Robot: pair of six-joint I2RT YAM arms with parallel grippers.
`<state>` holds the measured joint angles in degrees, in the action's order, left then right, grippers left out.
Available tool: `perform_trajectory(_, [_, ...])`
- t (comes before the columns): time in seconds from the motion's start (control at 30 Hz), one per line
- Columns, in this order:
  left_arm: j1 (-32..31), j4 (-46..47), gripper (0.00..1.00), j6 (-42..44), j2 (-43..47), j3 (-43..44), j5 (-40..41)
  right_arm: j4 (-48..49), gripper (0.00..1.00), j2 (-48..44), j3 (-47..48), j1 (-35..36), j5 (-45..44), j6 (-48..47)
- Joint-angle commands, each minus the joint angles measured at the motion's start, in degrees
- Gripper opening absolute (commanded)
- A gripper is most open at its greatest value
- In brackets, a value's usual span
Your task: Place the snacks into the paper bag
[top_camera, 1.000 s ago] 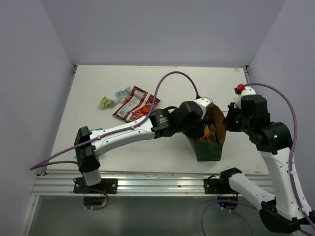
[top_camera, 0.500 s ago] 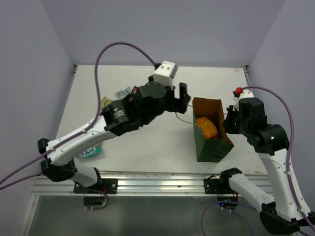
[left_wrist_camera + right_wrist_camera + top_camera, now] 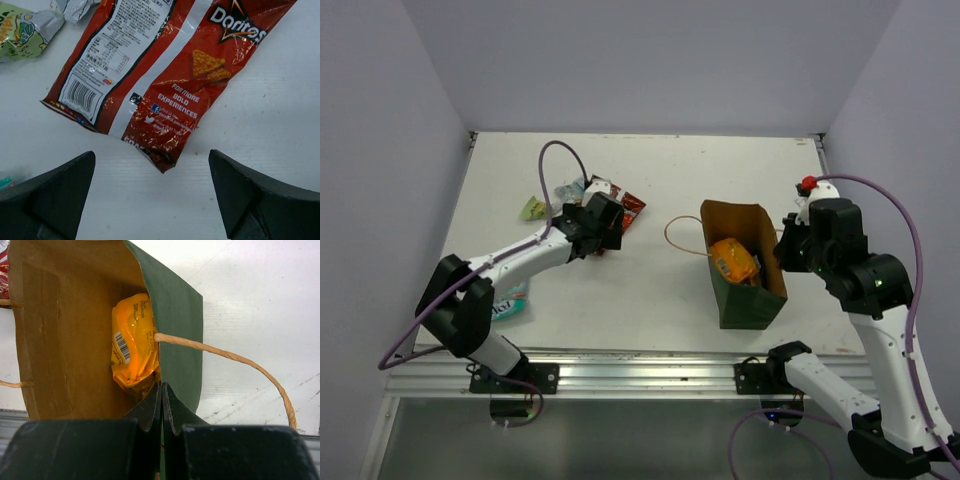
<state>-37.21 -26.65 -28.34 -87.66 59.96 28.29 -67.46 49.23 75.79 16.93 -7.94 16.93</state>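
Observation:
The dark green paper bag [image 3: 748, 300] stands upright at the right with its brown inside [image 3: 60, 330] showing. An orange-yellow packet [image 3: 733, 260] [image 3: 132, 340] lies inside it. My right gripper [image 3: 786, 250] [image 3: 161, 389] is shut on the bag's right wall [image 3: 175, 325] at the rim. My left gripper [image 3: 608, 228] [image 3: 152, 195] hangs open just above the table, its fingers [image 3: 50, 200] either side of the lower corner of a red-and-white packet [image 3: 165, 65] [image 3: 623, 207]. Neither finger touches the packet.
A light green packet [image 3: 533, 208] [image 3: 22, 30] and a pale blue-silver one [image 3: 570, 190] lie left of the red one. A teal packet [image 3: 510, 300] lies by the left arm. The bag's loop handles [image 3: 678, 235] [image 3: 240, 362] stick out on both sides.
The left arm swung from over the bag back to the red packet on the left, opening its jaws. The orange-yellow packet now lies in the bag. The right arm held still.

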Motion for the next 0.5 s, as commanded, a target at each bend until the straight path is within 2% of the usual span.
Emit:
perform_trajectory(0.0, [1.00,11.70,1.00,2.93,-3.46,1.29,-0.17,-0.12,0.00,-1.51,3.05,0.21,0.56,-0.67])
perform_trajectory(0.13, [1.87,15.48,1.00,6.09,-7.87,1.47,-1.04,-1.35,0.00,-1.68,3.84,0.12,1.09,-0.93])
perform_trajectory(0.3, [3.90,15.49,1.00,7.07,-14.02,1.30,-2.98,-2.59,0.00,-2.21,5.16,0.12,1.00,-1.20])
perform_trajectory(0.37, [4.60,16.19,0.96,6.98,-14.91,0.24,-3.77,-2.76,0.00,-2.21,5.16,0.12,1.00,-1.28])
perform_trajectory(0.4, [4.69,16.02,0.69,6.72,-15.26,0.07,-3.69,-2.85,0.00,-2.30,5.07,0.21,1.09,-1.28])
perform_trajectory(0.43, [4.69,15.58,0.52,6.19,-15.18,-0.02,-3.51,-2.76,0.00,-2.30,4.98,0.12,1.00,-1.20])
perform_trajectory(0.47, [4.69,15.49,0.30,5.58,-14.91,-0.20,-3.60,-2.76,0.00,-2.21,4.90,0.12,1.00,-1.20])
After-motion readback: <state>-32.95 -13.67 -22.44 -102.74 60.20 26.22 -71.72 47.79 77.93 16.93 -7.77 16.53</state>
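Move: The left hand hangs open over the near corner of the red Doritos bag, whose middle lies about 10 cm ahead, 1 cm to the left and 8 cm down. The silver packet is some 16 cm ahead and 8 cm left, the green packet 12 cm ahead and 17 cm left, the teal bag 12 cm back and 23 cm left. From the right hand the Doritos bag lies roughly 23 cm ahead, 43 cm left and 26 cm below. The left fingers pinch the Doritos bag a little in from its near corner: the hand sinks about 7 cm while reaching some 4 cm forward, open nearly all the way down, and closes only at the very end. The right hand, still shut on the paper bag's right wall, eases back some 2 cm. ##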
